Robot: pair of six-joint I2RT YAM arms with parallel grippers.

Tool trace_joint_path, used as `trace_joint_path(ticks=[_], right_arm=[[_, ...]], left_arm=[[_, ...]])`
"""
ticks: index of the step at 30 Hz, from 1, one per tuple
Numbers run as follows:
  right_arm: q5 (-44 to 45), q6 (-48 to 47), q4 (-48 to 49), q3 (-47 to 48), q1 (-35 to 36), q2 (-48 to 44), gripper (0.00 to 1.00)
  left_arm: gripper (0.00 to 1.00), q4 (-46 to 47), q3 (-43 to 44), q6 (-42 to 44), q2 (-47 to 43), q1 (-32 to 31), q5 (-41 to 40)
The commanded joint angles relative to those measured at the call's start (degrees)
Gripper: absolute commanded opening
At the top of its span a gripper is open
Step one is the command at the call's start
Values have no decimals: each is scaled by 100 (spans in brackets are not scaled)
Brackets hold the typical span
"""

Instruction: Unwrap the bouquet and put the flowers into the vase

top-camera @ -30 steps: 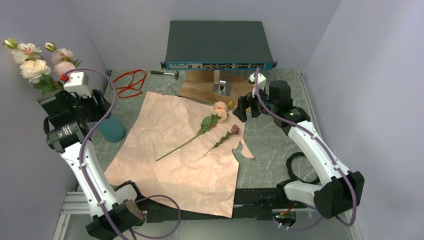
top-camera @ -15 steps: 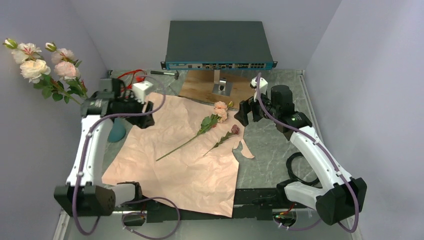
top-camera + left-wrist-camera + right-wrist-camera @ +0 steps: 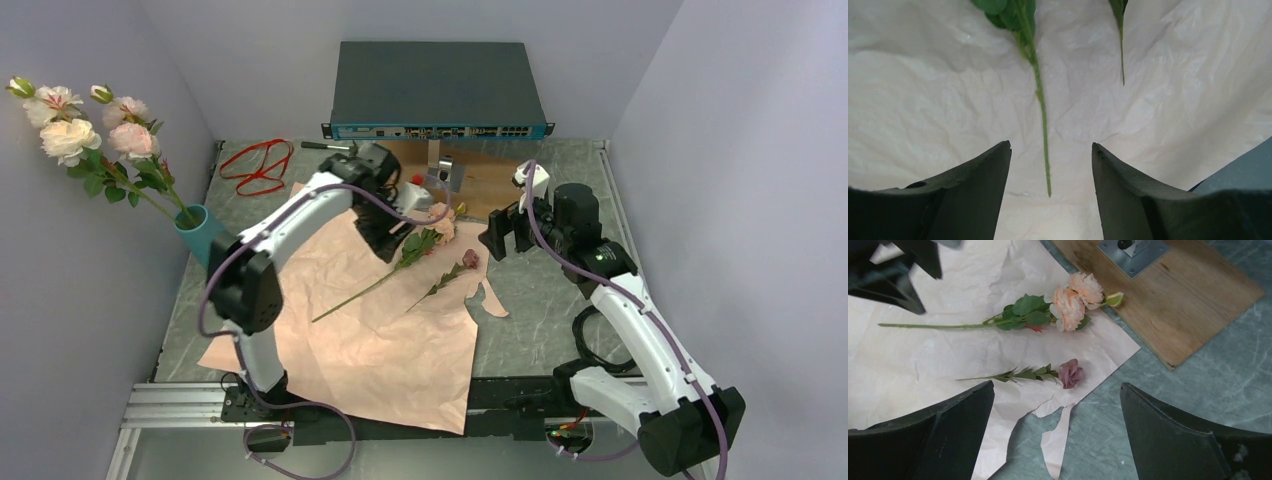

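Note:
The pink wrapping paper point(image 3: 350, 310) lies spread flat, unwrapped. Two flowers lie on it: a peach-bloomed one point(image 3: 438, 222) point(image 3: 1073, 300) with a long stem, and a small mauve rose point(image 3: 469, 258) point(image 3: 1070, 373). The teal vase point(image 3: 200, 228) at the far left holds several pink and cream flowers point(image 3: 85, 130). My left gripper point(image 3: 383, 236) point(image 3: 1050, 150) hovers open over the paper, with the peach flower's stem point(image 3: 1043, 125) between its fingers but untouched. My right gripper point(image 3: 497, 232) point(image 3: 1055, 390) is open and empty, right of the mauve rose.
The red ribbon point(image 3: 258, 166) lies at the back left. A wooden board point(image 3: 470, 185) with a metal stand sits behind the paper, under a dark network switch point(image 3: 437, 90). A small tool point(image 3: 330, 147) lies beside the ribbon. A torn paper strip point(image 3: 1055, 440) lies on the green tabletop.
My left arm swung from beside the vase at the far left across to the peach flower's stem. The right gripper drifted slightly right. Flowers on the paper stayed put.

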Motion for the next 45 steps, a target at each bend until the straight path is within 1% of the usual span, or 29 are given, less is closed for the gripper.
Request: trace_joint_path(ticks=[1, 4, 6, 8, 10, 13, 19, 23, 25, 29, 30, 36, 39, 45], right_arm=[[204, -20, 29, -67, -83, -282, 100], [231, -4, -1, -117, -105, -407, 100], [246, -1, -26, -143, -116, -471, 100], [264, -22, -48, -156, -127, -506, 100], [304, -44, -71, -159, -146, -544, 100], [320, -45, -82, -168, -175, -568, 100], [300, -6, -25, -193, -221, -559, 100], [269, 6, -10, -209, -237, -551, 100], [270, 0, -19, -203, -238, -543, 100], [268, -10, -38, -194, -247, -534, 100], [263, -10, -30, -194, -246, -533, 100], [246, 16, -12, -134, -253, -499, 100], [246, 38, 12, -115, -256, -481, 100], [194, 103, 63, -68, -255, -450, 100]], left_arm=[[66, -327, 774, -527, 790, -572, -451], [62, -204, 1192, -764, 1389, -809, -781], [55, -276, 1572, -892, 1789, -861, -973], [51, -409, 1987, -1007, 2172, -874, -1066], [49, -508, 2326, -1085, 2493, -894, -1098], [48, -568, 2614, -1061, 2886, -939, -1127], [45, -566, 2769, -1115, 3453, -953, -1253], [40, -372, 2690, -1171, 3639, -953, -1429], [35, -313, 2648, -1179, 3705, -958, -1498], [24, -364, 2661, -1220, 3712, -962, -1544], [19, -398, 2671, -1247, 3678, -962, -1562], [1, -561, 2472, -1195, 3094, -962, -1457], [0, -659, 2206, -1019, 2656, -952, -1298], [0, -456, 1568, -588, 1641, -953, -1049]])
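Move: The left hand, about 14 cm over the paper and half open, goes for the peach flowers' stem just below its leaves, some 13 cm down, 5 cm ahead and 7 cm to its right. About 8 cm to the right of that gripping spot and 4 cm nearer the bases lies the small purple flower; the wooden board's middle is some 16 cm beyond the spot and 7 cm to its right. From the right hand, the stem spot lies about 19 cm left, 5 cm ahead and 22 cm below. The left hand sinks some 13 cm and swings about 7 cm right and a little forward onto the peach flowers' stem, its wrist rolling some 20 degrees so the fingers come to point straight down, then shuts them and pinches the stem just below the leaves. With the stem held it starts up and slightly back towards the base, while the open right hand edges a couple of centimetres right, away from the flowers. ##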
